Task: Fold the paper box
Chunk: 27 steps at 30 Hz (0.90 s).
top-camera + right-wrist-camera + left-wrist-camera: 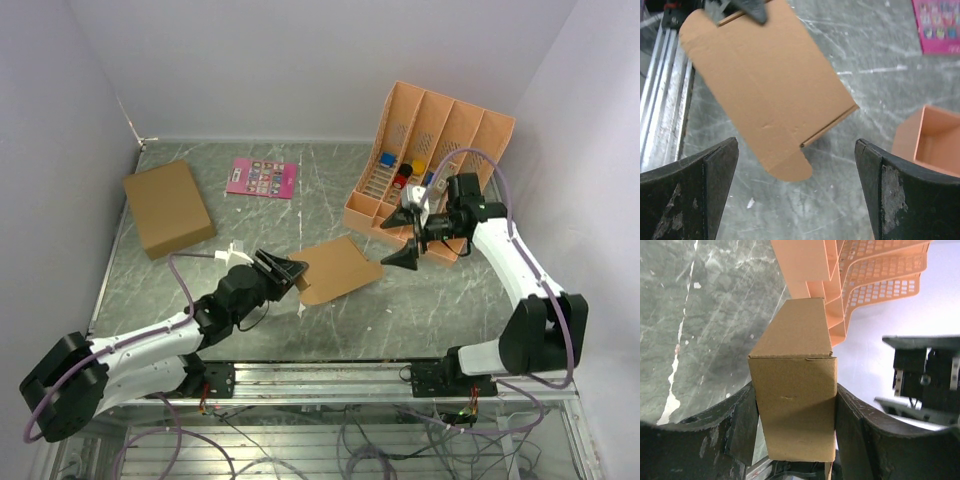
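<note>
The paper box (338, 268) is a flattened brown carton held just above the middle of the table. My left gripper (290, 272) is shut on its left end. In the left wrist view the carton (795, 390) stands between both black fingers (740, 425), touching each. My right gripper (408, 238) hovers to the right of the carton, open and apart from it. Seen from the right wrist, the box (765, 85) lies beyond the wide-spread gripper (795, 165), and its rounded tab flap (792, 167) points toward the gap without touching either finger.
A larger brown cardboard box (167, 207) lies at the back left. A pink card (262, 177) is behind the middle. An orange slotted organizer (430, 165) with small coloured items stands at the back right, close behind the right gripper. White walls enclose the table.
</note>
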Available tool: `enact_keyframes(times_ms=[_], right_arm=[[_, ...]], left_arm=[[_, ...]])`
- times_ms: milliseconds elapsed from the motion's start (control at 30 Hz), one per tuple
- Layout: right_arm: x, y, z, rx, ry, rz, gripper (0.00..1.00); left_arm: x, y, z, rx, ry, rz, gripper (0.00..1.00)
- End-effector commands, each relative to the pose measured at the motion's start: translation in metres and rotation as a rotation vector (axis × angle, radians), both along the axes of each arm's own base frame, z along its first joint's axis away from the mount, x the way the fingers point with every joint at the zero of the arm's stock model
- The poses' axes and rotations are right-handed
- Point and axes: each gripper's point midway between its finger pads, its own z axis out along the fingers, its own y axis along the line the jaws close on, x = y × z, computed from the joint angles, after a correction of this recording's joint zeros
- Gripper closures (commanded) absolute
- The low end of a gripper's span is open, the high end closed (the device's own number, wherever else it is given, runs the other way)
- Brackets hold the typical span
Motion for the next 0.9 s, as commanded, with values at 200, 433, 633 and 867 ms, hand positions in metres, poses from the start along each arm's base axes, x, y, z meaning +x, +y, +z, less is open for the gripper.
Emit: enact_keyframes(times_ms=[200,433,633,867], right_arm=[[-0.042,0.064,-0.006,-0.190,-0.514,0.211,0.00],[-0.037,0.089,-0.019,-0.269,-0.640,0.145,0.00],[-0.037,0.099,-0.036,-0.299,-0.718,0.096,0.00],[-0.031,0.107,-0.052,-0.311,-0.812,0.036,0.01]], left_arm=[[0.014,0.009,0.010,-0.052,0.215,0.044,0.52],[0.016,0.007,0.011,-0.097,0.305,0.041,0.53],[0.017,0.006,0.011,-0.144,0.346,0.060,0.53],[0.017,0.007,0.009,-0.186,0.377,0.080,0.53]])
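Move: The box hangs in the left gripper, its middle about 11 cm to the right hand's left, 5 cm back and 7 cm lower. From the left hand, that middle lies some 9 cm to the right, about 2 cm ahead and roughly level. The peach rack's middle is about 14 cm ahead of the right hand, 12 cm to its right and 13 cm below. The white table mark lies about 9 cm back from the right hand, 20 cm to its left and 19 cm down. Swing the wide-open right gripper back and to the left towards the held box, then keep going left while sinking and easing forward a little, some 10 cm left and 7 cm down in all. Roll that wrist about 40 degrees and tip its fingers down, bringing them around the box without closing. Keep the left grip and pitch the box's outer end down about 20 degrees. ##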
